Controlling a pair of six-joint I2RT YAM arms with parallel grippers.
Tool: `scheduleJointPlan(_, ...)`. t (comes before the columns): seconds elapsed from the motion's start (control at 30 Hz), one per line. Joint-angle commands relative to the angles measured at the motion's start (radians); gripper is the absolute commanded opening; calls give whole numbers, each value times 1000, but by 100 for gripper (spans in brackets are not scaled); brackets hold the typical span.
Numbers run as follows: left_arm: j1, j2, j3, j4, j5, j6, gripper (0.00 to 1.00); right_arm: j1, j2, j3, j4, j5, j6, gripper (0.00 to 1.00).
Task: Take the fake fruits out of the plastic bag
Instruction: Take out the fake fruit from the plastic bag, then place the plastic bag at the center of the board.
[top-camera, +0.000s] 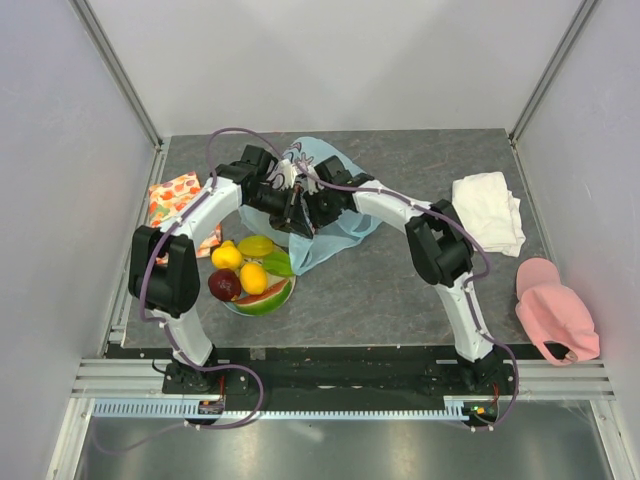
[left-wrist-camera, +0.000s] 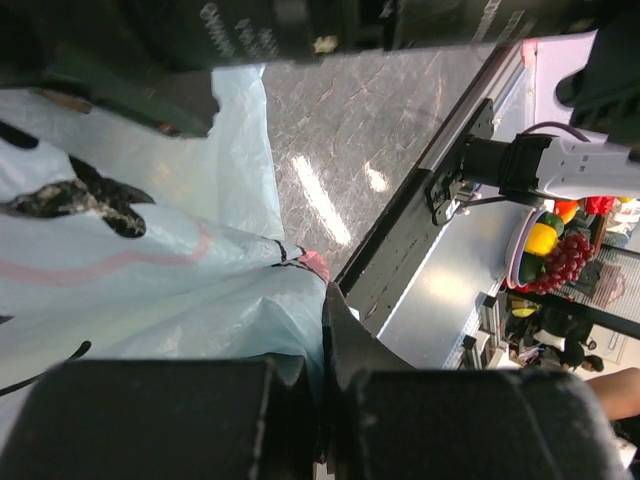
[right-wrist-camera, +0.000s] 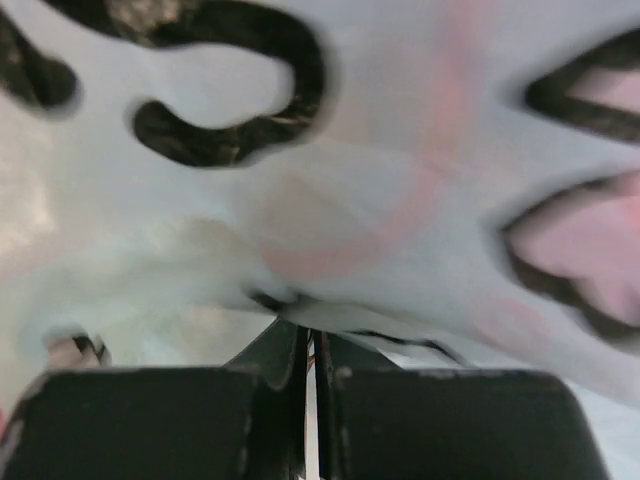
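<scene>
The light-blue plastic bag (top-camera: 325, 215) with its pink-and-dark print lies crumpled at the middle back of the table, lifted at its near-left side. My left gripper (top-camera: 289, 213) and right gripper (top-camera: 306, 206) meet there, both shut, only the left one on the bag's film. In the left wrist view the bag (left-wrist-camera: 150, 250) is pinched at the left gripper (left-wrist-camera: 326, 305). In the right wrist view the bag (right-wrist-camera: 380, 150) fills the frame above the right gripper (right-wrist-camera: 306, 335). A lemon (top-camera: 227, 257), a dark red apple (top-camera: 224, 285), a watermelon slice (top-camera: 268, 297) and a green piece (top-camera: 278, 264) lie on the plate (top-camera: 238, 308). I cannot see into the bag.
An orange-red patterned cloth (top-camera: 175, 195) lies at the left edge. A white folded towel (top-camera: 488, 210) and a pink cap (top-camera: 555, 308) lie at the right. Another container with fruits, off the table, shows at the far right of the left wrist view (left-wrist-camera: 522, 240).
</scene>
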Motion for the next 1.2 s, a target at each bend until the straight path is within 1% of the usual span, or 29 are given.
scheduleJointPlan(0.0, -4, 20, 66, 17, 1, 27, 2, -99, -197, -52, -25, -25, -28, 0)
scheduleJointPlan(0.17, -4, 64, 140, 20, -12, 22, 2, -176, -415, -170, -71, -102, -77, 0)
scheduleJointPlan(0.37, -4, 110, 226, 20, -27, -1, 2, -190, -561, -227, -125, -192, -121, 0)
scheduleJointPlan(0.43, -4, 139, 287, 24, -38, -1, 2, -191, -584, -227, -174, -227, -152, 0)
scheduleJointPlan(0.5, -11, 188, 347, 35, -36, -4, 2, -191, -615, -236, -220, -231, -219, 0)
scheduleJointPlan(0.53, -16, 207, 414, 43, -33, -2, 2, -190, -629, -250, -260, -231, -254, 0)
scheduleJointPlan(0.57, -28, 225, 450, 49, -36, -2, 1, -190, -647, -279, -283, -231, -282, 0)
scheduleJointPlan(0.63, -41, 277, 541, 69, -52, 5, 2, -190, -652, -305, -371, -243, -371, 0)
scheduleJointPlan(0.73, -57, 325, 623, 107, -56, -4, 2, -190, -644, -353, -479, -244, -434, 0)
scheduleJointPlan(0.83, -71, 330, 646, 115, -49, -10, 2, -196, -696, -422, -489, -257, -452, 0)
scheduleJointPlan(0.9, -81, 325, 631, 118, -50, -30, 2, -196, -730, -449, -498, -275, -472, 0)
scheduleJointPlan(1.0, -90, 313, 594, 125, -49, -47, 2, -197, -811, -454, -536, -307, -560, 0)
scheduleJointPlan(1.03, -91, 308, 588, 124, -55, -47, 4, -197, -855, -456, -538, -333, -575, 0)
scheduleJointPlan(1.07, -91, 302, 590, 124, -64, -50, 17, -197, -877, -453, -539, -350, -601, 0)
scheduleJointPlan(1.1, -91, 293, 593, 121, -75, -44, 46, -199, -893, -447, -539, -370, -607, 0)
scheduleJointPlan(1.13, -90, 279, 605, 116, -96, -39, 59, -197, -909, -424, -538, -399, -609, 0)
scheduleJointPlan(1.17, -81, 247, 608, 112, -107, -36, 68, -196, -910, -408, -539, -416, -603, 0)
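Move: My right hand already has the stems of the orange-berry sprig pinched inside the plastic bag; the clear patch of table it goes to lies some 16 cm back and 16 cm to its right, about 3 cm lower. The bag's middle is about 7 cm ahead and 2 cm right of it, the plate 11 cm back and 12 cm left. My left hand holds the bag's rim, with the bag's middle about 18 cm ahead, 3 cm right and 12 cm below. Keeping the stems pinched, my right hand sweeps right and climbs nearly 20 cm to draw the sprig out of the bag, then comes back towards my base, dipping before a last small rise and turning some 20 degrees counter-clockwise. Meanwhile my left hand carries the rim forward, then also right and a little up, and finally opens halfway to release it. ##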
